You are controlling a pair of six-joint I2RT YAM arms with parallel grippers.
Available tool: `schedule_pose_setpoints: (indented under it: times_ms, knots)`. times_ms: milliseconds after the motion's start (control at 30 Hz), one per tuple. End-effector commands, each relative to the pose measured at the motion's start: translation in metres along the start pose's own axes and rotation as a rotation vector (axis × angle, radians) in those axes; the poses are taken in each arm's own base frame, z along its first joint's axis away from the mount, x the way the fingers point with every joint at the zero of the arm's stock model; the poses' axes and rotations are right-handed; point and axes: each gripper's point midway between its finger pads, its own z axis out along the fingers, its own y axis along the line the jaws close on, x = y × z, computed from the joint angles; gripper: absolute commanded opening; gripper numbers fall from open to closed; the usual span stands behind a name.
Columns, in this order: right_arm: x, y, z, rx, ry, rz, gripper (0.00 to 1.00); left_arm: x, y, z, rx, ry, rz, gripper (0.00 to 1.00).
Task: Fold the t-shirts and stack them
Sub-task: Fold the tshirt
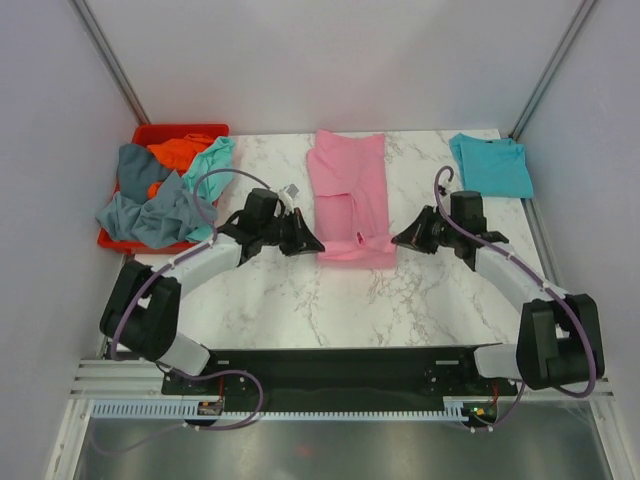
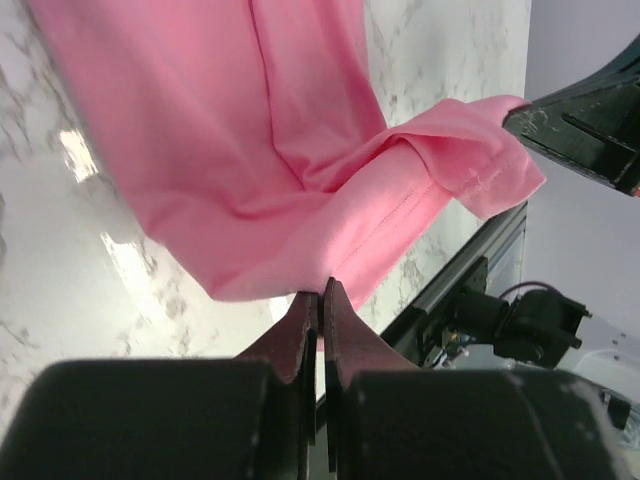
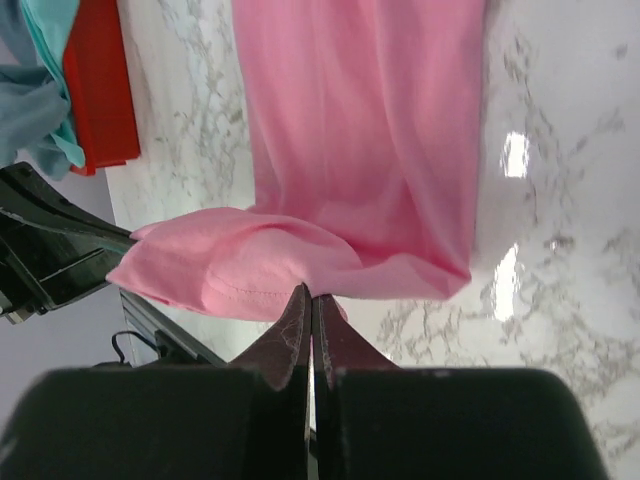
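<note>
A pink t-shirt (image 1: 347, 190) lies lengthwise in the middle of the marble table, its sides folded in. My left gripper (image 1: 312, 243) is shut on the near left corner of its hem; in the left wrist view the fingertips (image 2: 322, 292) pinch the pink cloth (image 2: 280, 170). My right gripper (image 1: 399, 239) is shut on the near right corner, and the right wrist view shows the pink hem (image 3: 330, 190) rising from its closed tips (image 3: 310, 292). A folded teal t-shirt (image 1: 491, 162) lies at the far right. Grey-blue (image 1: 150, 205), orange (image 1: 180, 150) and mint (image 1: 212, 157) t-shirts lie heaped in the bin.
The red plastic bin (image 1: 145, 132) stands at the far left of the table, cloth spilling over its near side. Grey walls close in the table on the left, right and back. The black arm rail (image 1: 340, 365) runs along the near edge.
</note>
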Motion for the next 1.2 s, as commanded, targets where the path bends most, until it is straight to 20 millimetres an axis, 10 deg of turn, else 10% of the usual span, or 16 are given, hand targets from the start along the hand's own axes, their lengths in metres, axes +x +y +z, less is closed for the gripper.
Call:
schedule_pose_setpoints:
  times_ms: [0, 433, 733, 800, 833, 933, 1033, 1167]
  knots:
    - [-0.050, 0.030, 0.007, -0.080, -0.112, -0.107, 0.00, -0.032, -0.004, 0.010, 0.025, -0.028, 0.085, 0.02]
    - [-0.132, 0.041, 0.074, -0.093, -0.129, -0.173, 0.00, -0.145, 0.006, 0.053, 0.025, -0.135, 0.141, 0.02]
    - [-0.168, 0.028, 0.121, -0.092, -0.147, -0.213, 0.00, -0.179, 0.028, 0.085, -0.024, -0.172, 0.169, 0.03]
    - [-0.175, 0.023, 0.127, -0.071, -0.162, -0.210, 0.13, -0.190, 0.036, 0.085, -0.078, -0.217, 0.172, 0.21]
    - [-0.179, 0.026, 0.125, -0.072, -0.173, -0.228, 0.40, -0.196, 0.044, 0.083, -0.133, -0.244, 0.166, 0.48]
    - [-0.184, 0.035, 0.112, -0.080, -0.187, -0.279, 0.59, -0.210, 0.027, 0.064, -0.157, -0.276, 0.225, 0.89]
    - [-0.187, 0.039, 0.083, -0.074, -0.206, -0.262, 0.59, -0.216, -0.005, 0.032, -0.109, -0.301, 0.243, 0.97]
    - [-0.165, 0.038, 0.050, -0.091, -0.169, -0.196, 0.59, -0.160, -0.008, 0.013, -0.038, -0.182, 0.106, 0.94]
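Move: Both hands already hold the near hem of the pink t-shirt, about 10 cm above the table. The middle of the shirt's flat far half lies some 16 cm ahead of the left hand and 5 cm to its right; from the right hand it is about 16 cm ahead and 9 cm left. The folded blue shirt is 17 cm ahead and 21 cm right of the right hand; the red bin is 13 cm ahead and 33 cm left of the left hand. Straight forward and nearly level, both hands carry the pinched hem some 20 cm over the shirt's far half, fingers tipping up about 10 degrees. Near the end of the reach they dip 2 or 3 cm and open, the left wide and the right over halfway, letting go of the hem, then lift about 4 cm and begin to draw back. ##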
